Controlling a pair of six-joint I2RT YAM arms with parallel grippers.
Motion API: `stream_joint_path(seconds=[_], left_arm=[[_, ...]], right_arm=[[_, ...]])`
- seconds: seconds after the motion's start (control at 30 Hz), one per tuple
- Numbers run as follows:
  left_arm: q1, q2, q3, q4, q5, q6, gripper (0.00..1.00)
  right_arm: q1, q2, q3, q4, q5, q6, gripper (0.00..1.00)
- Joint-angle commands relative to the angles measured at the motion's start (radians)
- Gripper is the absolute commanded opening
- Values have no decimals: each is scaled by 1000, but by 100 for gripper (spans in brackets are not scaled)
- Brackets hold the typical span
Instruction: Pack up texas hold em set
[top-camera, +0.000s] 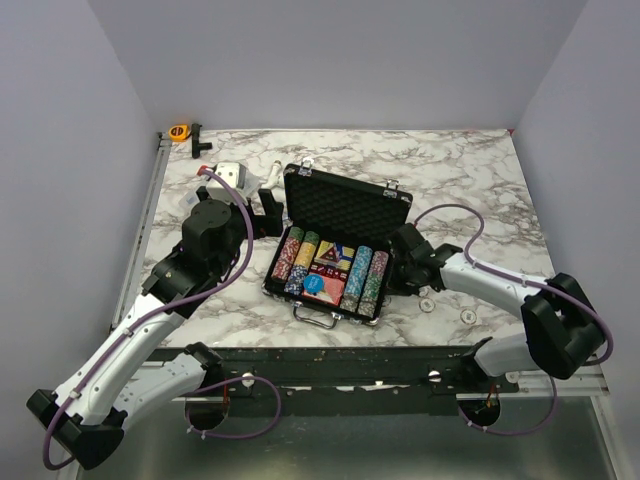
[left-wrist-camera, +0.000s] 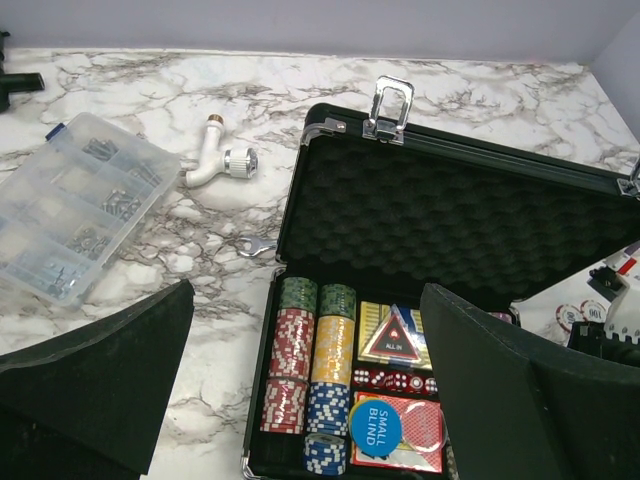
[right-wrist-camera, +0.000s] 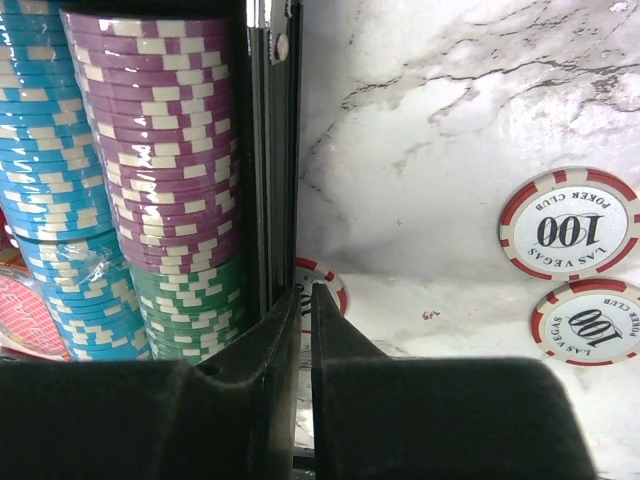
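Note:
The black silver-trimmed briefcase (top-camera: 345, 205) stands open mid-table, foam lid (left-wrist-camera: 450, 215) raised. Rows of poker chips (left-wrist-camera: 295, 345) fill its tray beside a red card deck (left-wrist-camera: 420, 425), a blue "small blind" disc (left-wrist-camera: 375, 428), dice (left-wrist-camera: 395, 381) and an "all in" triangle (left-wrist-camera: 393, 338). My left gripper (left-wrist-camera: 308, 292) hovers open over the case's left side (top-camera: 265, 215). My right gripper (right-wrist-camera: 305, 292) is down at the case's outer right wall (top-camera: 402, 262), its jaws shut to a sliver, tips over a red-and-white loose chip (right-wrist-camera: 330, 280) lying on the table. Two more loose chips (right-wrist-camera: 567, 230) (right-wrist-camera: 590, 322) lie to the right.
A clear plastic compartment box (left-wrist-camera: 75, 215) sits left of the case, with a white pipe fitting (left-wrist-camera: 220, 163) and a small wrench (left-wrist-camera: 255, 246) between them. An orange tape measure (top-camera: 179, 132) lies in the far left corner. White walls enclose the table.

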Motion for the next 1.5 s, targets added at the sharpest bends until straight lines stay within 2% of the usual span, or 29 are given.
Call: stream_joint_path(seconds=[0.0, 0.1, 0.23, 0.3, 0.4, 0.47, 0.57, 0.67, 0.87, 1.33, 1.47], left_arm=[[5, 10, 28, -6, 25, -9, 95], [6, 15, 28, -6, 25, -9, 95], [6, 23, 26, -2, 26, -9, 94], [5, 31, 25, -2, 27, -9, 94], [5, 43, 28, -4, 31, -10, 94], [5, 49, 29, -6, 37, -12, 94], [5, 54, 31, -5, 45, -15, 94], [5, 58, 32, -6, 53, -17, 94], [6, 57, 34, -8, 44, -13, 94], [5, 48, 39, -14, 53, -10, 94], [5, 42, 39, -14, 55, -10, 94]], right_arm=[[62, 124, -59, -72, 130, 38, 11], [78, 117, -60, -117, 168, 71, 9], [79, -42, -89, -64, 133, 78, 7], [78, -135, -85, -61, 165, 85, 7], [64, -211, -52, -141, 249, 97, 7], [42, -207, -30, -213, 273, 98, 7], [34, -165, -22, -215, 218, 37, 11], [34, -94, -17, -162, 103, -16, 21], [34, -67, -28, -80, 38, -38, 34], [33, 21, 6, -51, 38, -73, 34], [34, 49, 27, -104, 84, -66, 33]])
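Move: The red-and-white 100 chip tucked against the case's right wall lies almost under the right fingertips, about 1 cm left, 1 cm back and 1 cm below. The purple chip stack inside the case is some 5 cm left and 2 cm ahead. Two more 100 chips lie to the right: one 7 cm off and about level, the other 9 cm off and 4 cm back. From the left hand, the tucked chip is roughly 30 cm right, 8 cm back and 30 cm below. Up and to the right, the right hand first lifts about 2 cm and swings nearly 4 cm away from the case wall, easing back a little. It then sinks and returns some 2.5 cm left while the nearly shut fingers open to about a third, leaving the left fingertip over the tucked chip by the wall and the right one over bare table. The left hand sinks slightly, still open. ##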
